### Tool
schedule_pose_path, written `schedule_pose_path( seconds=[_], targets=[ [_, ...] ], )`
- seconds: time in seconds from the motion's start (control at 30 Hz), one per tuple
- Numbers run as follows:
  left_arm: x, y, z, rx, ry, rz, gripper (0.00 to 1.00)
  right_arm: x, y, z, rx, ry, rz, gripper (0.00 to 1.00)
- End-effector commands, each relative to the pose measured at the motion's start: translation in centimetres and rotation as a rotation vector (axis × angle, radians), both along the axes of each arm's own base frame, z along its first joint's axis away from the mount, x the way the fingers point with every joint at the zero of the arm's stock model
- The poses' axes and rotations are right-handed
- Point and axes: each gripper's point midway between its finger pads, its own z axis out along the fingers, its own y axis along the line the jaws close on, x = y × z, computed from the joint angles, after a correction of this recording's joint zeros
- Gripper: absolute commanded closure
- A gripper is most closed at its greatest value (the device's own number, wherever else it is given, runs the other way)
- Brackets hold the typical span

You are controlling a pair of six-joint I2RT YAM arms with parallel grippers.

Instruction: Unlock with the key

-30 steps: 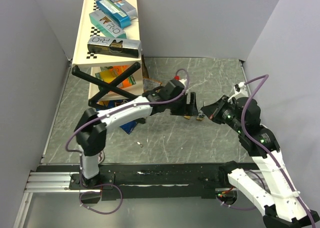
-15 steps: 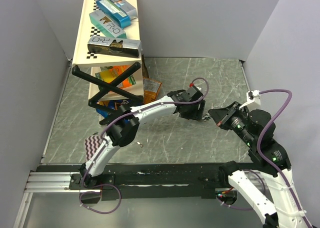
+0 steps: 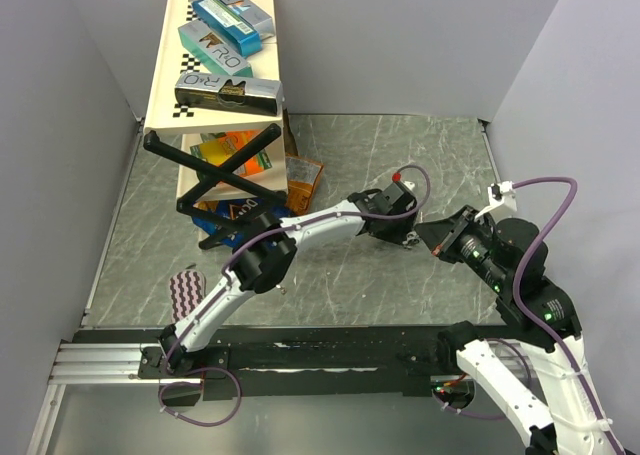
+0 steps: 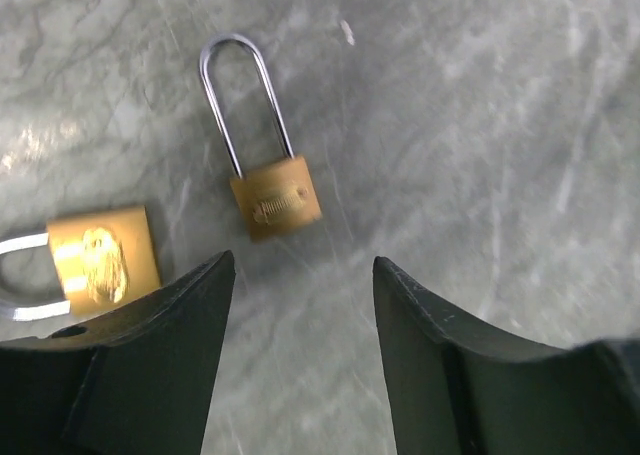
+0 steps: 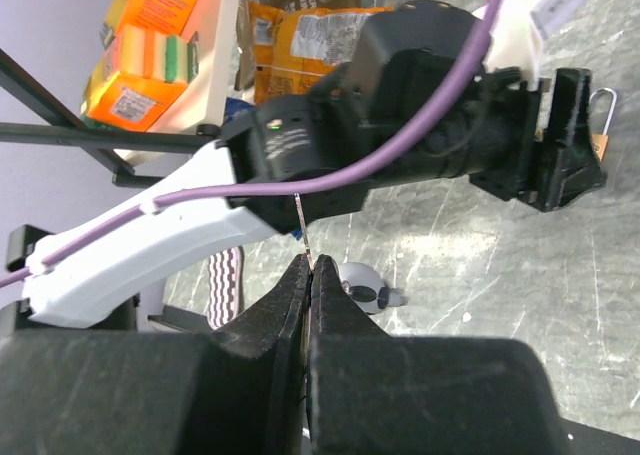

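In the left wrist view two brass padlocks lie on the grey marbled table. One padlock [image 4: 277, 200] with a long silver shackle lies just ahead of my left gripper [image 4: 302, 262]. The other padlock [image 4: 100, 258] is partly hidden behind the left finger. My left gripper is open with nothing between its fingers. My right gripper [image 5: 309, 265] is shut on the key [image 5: 303, 225], whose thin metal blade sticks out of the jaws edge-on. In the top view the right gripper [image 3: 434, 243] hovers just right of the left gripper [image 3: 402, 237].
A cream shelf rack [image 3: 215, 65] with boxes stands at the back left on black crossed legs. Orange snack bags [image 3: 305, 180] lean beside it. A striped cloth [image 3: 185, 287] and a tiny pale bit [image 3: 281, 288] lie near the front left. Grey walls enclose the table.
My left arm has stretched out to the right and come down over the padlocks, its jaws narrowing. My right arm has drawn back a little to the right, still gripping the key.
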Motion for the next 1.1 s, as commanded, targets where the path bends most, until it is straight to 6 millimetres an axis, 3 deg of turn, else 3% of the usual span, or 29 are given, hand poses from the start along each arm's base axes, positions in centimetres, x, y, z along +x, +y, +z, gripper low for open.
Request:
schedule_pose_path(
  seconds=[0.0,0.37,0.6,0.77,0.97,1.0,1.07],
  targets=[
    [1.8,-1.4,0.1,-0.008,-0.099,0.008,0.38,0.2,0.3,0.7,-0.006,-0.003,0.020,1.00],
    [3.3,-0.8,-2.9,0.098,-0.204,0.027,0.41,0.9,0.7,1.1,-0.028,-0.004,0.042,1.00],
    [2.5,-0.2,-5.1,0.165,-0.223,-0.016,0.41,1.6,1.2,0.9,-0.042,0.007,0.062,1.00],
    [0.8,0.7,-6.7,0.257,-0.252,-0.058,0.43,1.7,1.3,0.9,-0.042,0.008,0.065,1.00],
    [-0.7,3.2,-9.2,0.399,-0.246,-0.068,0.56,1.7,1.3,0.8,-0.033,0.006,0.061,1.00],
    [-1.0,3.3,-9.1,0.404,-0.248,-0.072,0.63,1.7,1.3,0.8,-0.031,0.005,0.060,1.00],
    [-1.7,4.0,-9.7,0.419,-0.240,-0.084,0.69,1.7,1.4,0.6,-0.029,0.008,0.061,1.00]
  ],
)
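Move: Just ahead of the left hand lies the padlock with the long shackle, its body some 3 cm forward, 1 cm to the right and 3 cm below the half-open fingers. The second padlock sits about 6 cm left of that body and level with it; a white fleck on the table is roughly 7 cm farther out and 4 cm right of it. From the right hand the long-shackle padlock is about 15 cm forward, 3 cm right and 30 cm below. Easing forward about 3 cm and sinking a good 2 cm, the left hand brings its fingers around the long-shackle padlock's body, swinging the fingertips some 20 degrees round towards forward, then closes from well open until the tips meet the body's two sides. The right hand, still pinching the key in shut fingers, drifts slightly forward, left and down. ##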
